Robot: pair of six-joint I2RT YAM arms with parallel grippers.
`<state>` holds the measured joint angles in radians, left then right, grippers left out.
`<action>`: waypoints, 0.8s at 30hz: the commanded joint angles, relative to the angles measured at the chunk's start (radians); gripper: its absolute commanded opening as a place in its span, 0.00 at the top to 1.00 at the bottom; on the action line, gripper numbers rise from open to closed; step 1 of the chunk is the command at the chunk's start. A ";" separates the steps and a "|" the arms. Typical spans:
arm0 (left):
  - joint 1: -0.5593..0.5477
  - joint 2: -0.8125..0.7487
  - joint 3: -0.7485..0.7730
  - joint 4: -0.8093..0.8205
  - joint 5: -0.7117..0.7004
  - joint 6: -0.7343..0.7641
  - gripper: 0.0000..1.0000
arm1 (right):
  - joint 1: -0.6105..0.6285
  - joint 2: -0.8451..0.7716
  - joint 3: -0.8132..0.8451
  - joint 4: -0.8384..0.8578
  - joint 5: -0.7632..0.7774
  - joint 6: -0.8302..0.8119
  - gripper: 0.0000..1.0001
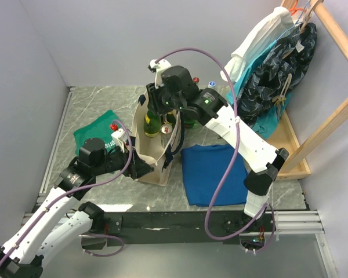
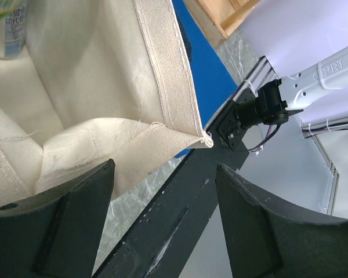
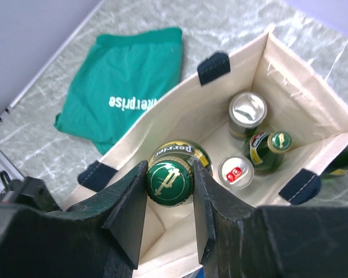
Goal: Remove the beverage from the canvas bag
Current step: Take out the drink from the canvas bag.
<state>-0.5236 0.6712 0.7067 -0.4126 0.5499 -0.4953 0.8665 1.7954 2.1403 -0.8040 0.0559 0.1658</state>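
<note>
The cream canvas bag [image 1: 153, 169] with navy handles stands upright mid-table. My right gripper [image 3: 169, 168] is shut on the green cap of a Perrier bottle [image 3: 177, 152], the beverage, whose neck rises above the bag's rim [image 1: 152, 123]. Inside the bag remain two cans [image 3: 247, 110] and a smaller green bottle [image 3: 271, 147]. My left gripper [image 2: 165, 168] is at the bag's near top corner, jaws apart with nothing between them. The canvas lies against its left finger [image 2: 75, 220].
A green cloth with white lettering [image 1: 95, 134] lies left of the bag, and a folded blue cloth [image 1: 211, 171] lies to its right. A wooden rack hung with bags [image 1: 278, 69] fills the far right. Another green bottle [image 1: 189, 121] stands to the right of the bag.
</note>
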 commanded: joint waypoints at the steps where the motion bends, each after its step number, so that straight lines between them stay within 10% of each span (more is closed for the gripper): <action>1: -0.006 -0.005 -0.015 -0.031 0.004 -0.012 0.23 | 0.011 -0.133 0.141 0.132 0.016 -0.023 1.00; 24: -0.006 -0.027 -0.018 -0.026 -0.007 -0.015 0.23 | 0.016 -0.226 0.142 0.150 0.274 -0.157 1.00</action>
<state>-0.5236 0.6548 0.7063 -0.4129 0.5468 -0.4953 0.8776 1.6657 2.2124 -0.8177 0.2478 0.0513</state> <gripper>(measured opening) 0.773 0.405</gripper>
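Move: My right hand already grips the green bottle by its cap over the bag. I am carrying it to the table beside the green bottle standing right of the bag, which is about 12 cm to the right, 9 cm ahead and 24 cm down. The coke stands some 17 cm ahead and 15 cm right of my hand, the water bottle 14 ahead and 20 right. The red-topped can in the bag is 3 cm ahead, 3 right. From my left hand, that standing bottle is roughly 27 cm ahead, 16 right, 11 below. Keeping the capped neck pinched, I lift the bottle straight up out of the bag with my right hand, then let the rise curve over to the right, towards the bag's right rim and the bottles standing beyond it. That makes about 9 cm up and 6 cm right, while my wrist tips the fingers up some 15 degrees and turns slightly clockwise. ##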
